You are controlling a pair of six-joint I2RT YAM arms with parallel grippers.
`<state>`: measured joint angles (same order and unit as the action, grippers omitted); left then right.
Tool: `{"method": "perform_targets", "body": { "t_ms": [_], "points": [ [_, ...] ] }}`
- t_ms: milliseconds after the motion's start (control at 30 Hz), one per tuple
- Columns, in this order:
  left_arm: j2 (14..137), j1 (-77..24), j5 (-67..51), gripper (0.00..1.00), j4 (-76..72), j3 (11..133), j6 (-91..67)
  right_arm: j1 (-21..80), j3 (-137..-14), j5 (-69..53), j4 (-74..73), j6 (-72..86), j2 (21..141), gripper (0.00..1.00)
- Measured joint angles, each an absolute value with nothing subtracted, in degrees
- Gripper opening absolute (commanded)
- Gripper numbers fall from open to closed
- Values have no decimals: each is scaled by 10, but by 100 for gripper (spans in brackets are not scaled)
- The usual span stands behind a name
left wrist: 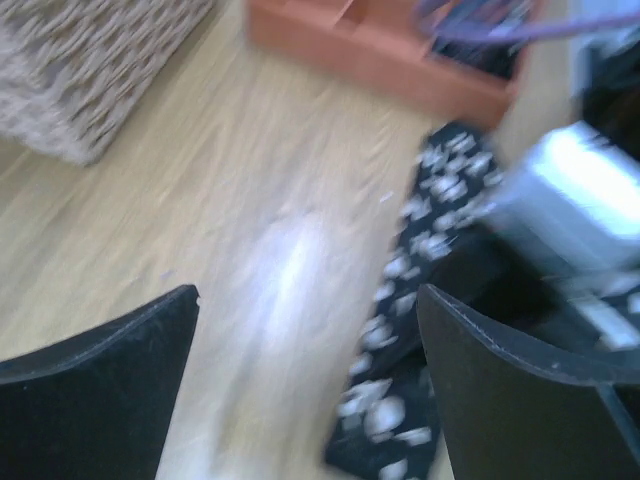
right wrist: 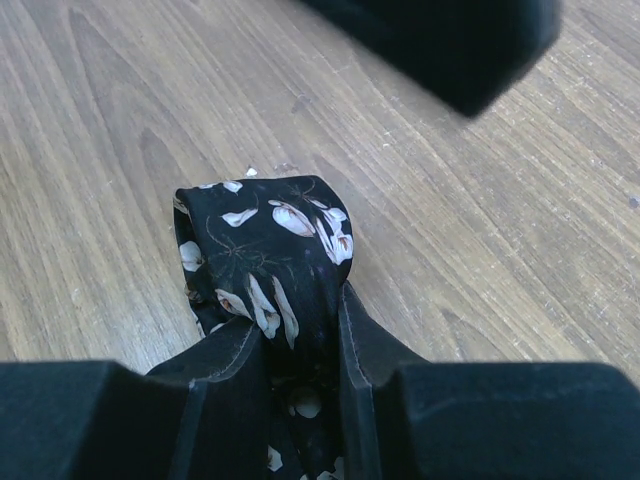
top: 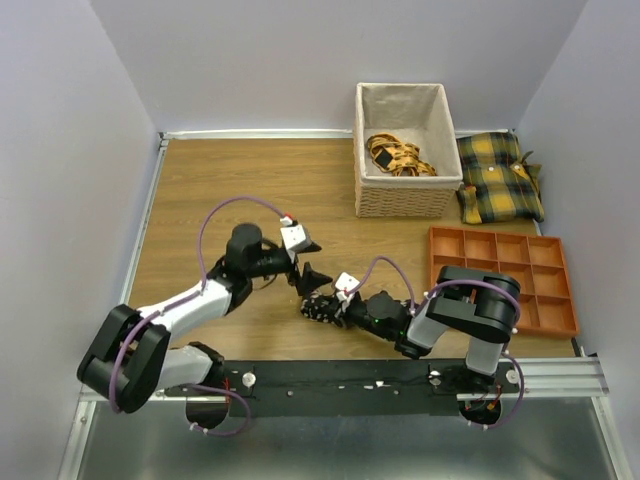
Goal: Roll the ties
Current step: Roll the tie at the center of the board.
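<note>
A black tie (top: 313, 304) with pale flowers is laid out in a long strip on the wooden table, just left of centre near the front. My right gripper (top: 326, 311) lies low on the table and is shut on it. In the right wrist view the tie (right wrist: 262, 240) bulges out beyond the right gripper (right wrist: 300, 350), pinched between both pads. My left gripper (top: 306, 262) hovers open just behind the tie. In the blurred left wrist view the tie (left wrist: 430, 260) lies as a strip past the right finger of the left gripper (left wrist: 310, 385), with bare wood between the jaws.
A wicker basket (top: 430, 195) at the back holds yellow-and-black patterned fabric (top: 398, 155). Yellow plaid cushions (top: 498, 175) lie to its right. An orange compartment tray (top: 572, 300) sits at the right edge, close to the right arm's elbow.
</note>
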<state>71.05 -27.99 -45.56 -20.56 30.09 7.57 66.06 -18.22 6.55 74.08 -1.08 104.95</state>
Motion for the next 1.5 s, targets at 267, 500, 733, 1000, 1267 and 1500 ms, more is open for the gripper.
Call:
{"method": "perform_targets", "body": {
  "t_ms": [267,500,733,1000,1267,1500],
  "points": [
    [593,-358,-388,99,-413,109,-37,661,-166,63,759,-13,1049,1],
    [634,-358,-362,99,-371,98,24,661,-166,57,775,-11,1059,1],
    [719,-314,-469,86,-342,140,70,661,-164,53,776,-15,1058,1],
    [740,-312,-555,79,-315,143,128,651,-160,20,778,-23,1057,1],
    [784,-370,-455,79,-342,156,116,640,-165,-5,772,-31,1057,1],
    [784,-384,-436,67,-342,153,132,640,-161,-10,777,-38,1057,1]
  ]
}}
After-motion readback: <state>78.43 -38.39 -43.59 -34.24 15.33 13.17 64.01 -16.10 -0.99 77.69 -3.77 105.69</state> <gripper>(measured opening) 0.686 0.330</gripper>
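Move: The tie's folded end, held in the right fingers, lies about 7 cm back from the left hand, 1 cm to its right and some 10 cm below. From the right hand that end is about 3 cm to the left, level with it fore and aft. The right fingertips are some 7 cm back, 5 cm right and 11 cm below the left hand. The wicker basket stands roughly 26 cm ahead and 22 cm right of the left hand, the brown tray about 46 cm right and 1 cm ahead. Back about 6 cm in a quick sweep, then some 9 cm down, the left hand comes to the tie's folded end, edging slightly farther back and turning some 10 degrees clockwise. Its wide-open fingers straddle the fold and close about a third of their opening, coming against its two sides. The right hand keeps its pinch on the tie, drifting back barely 1 cm. ##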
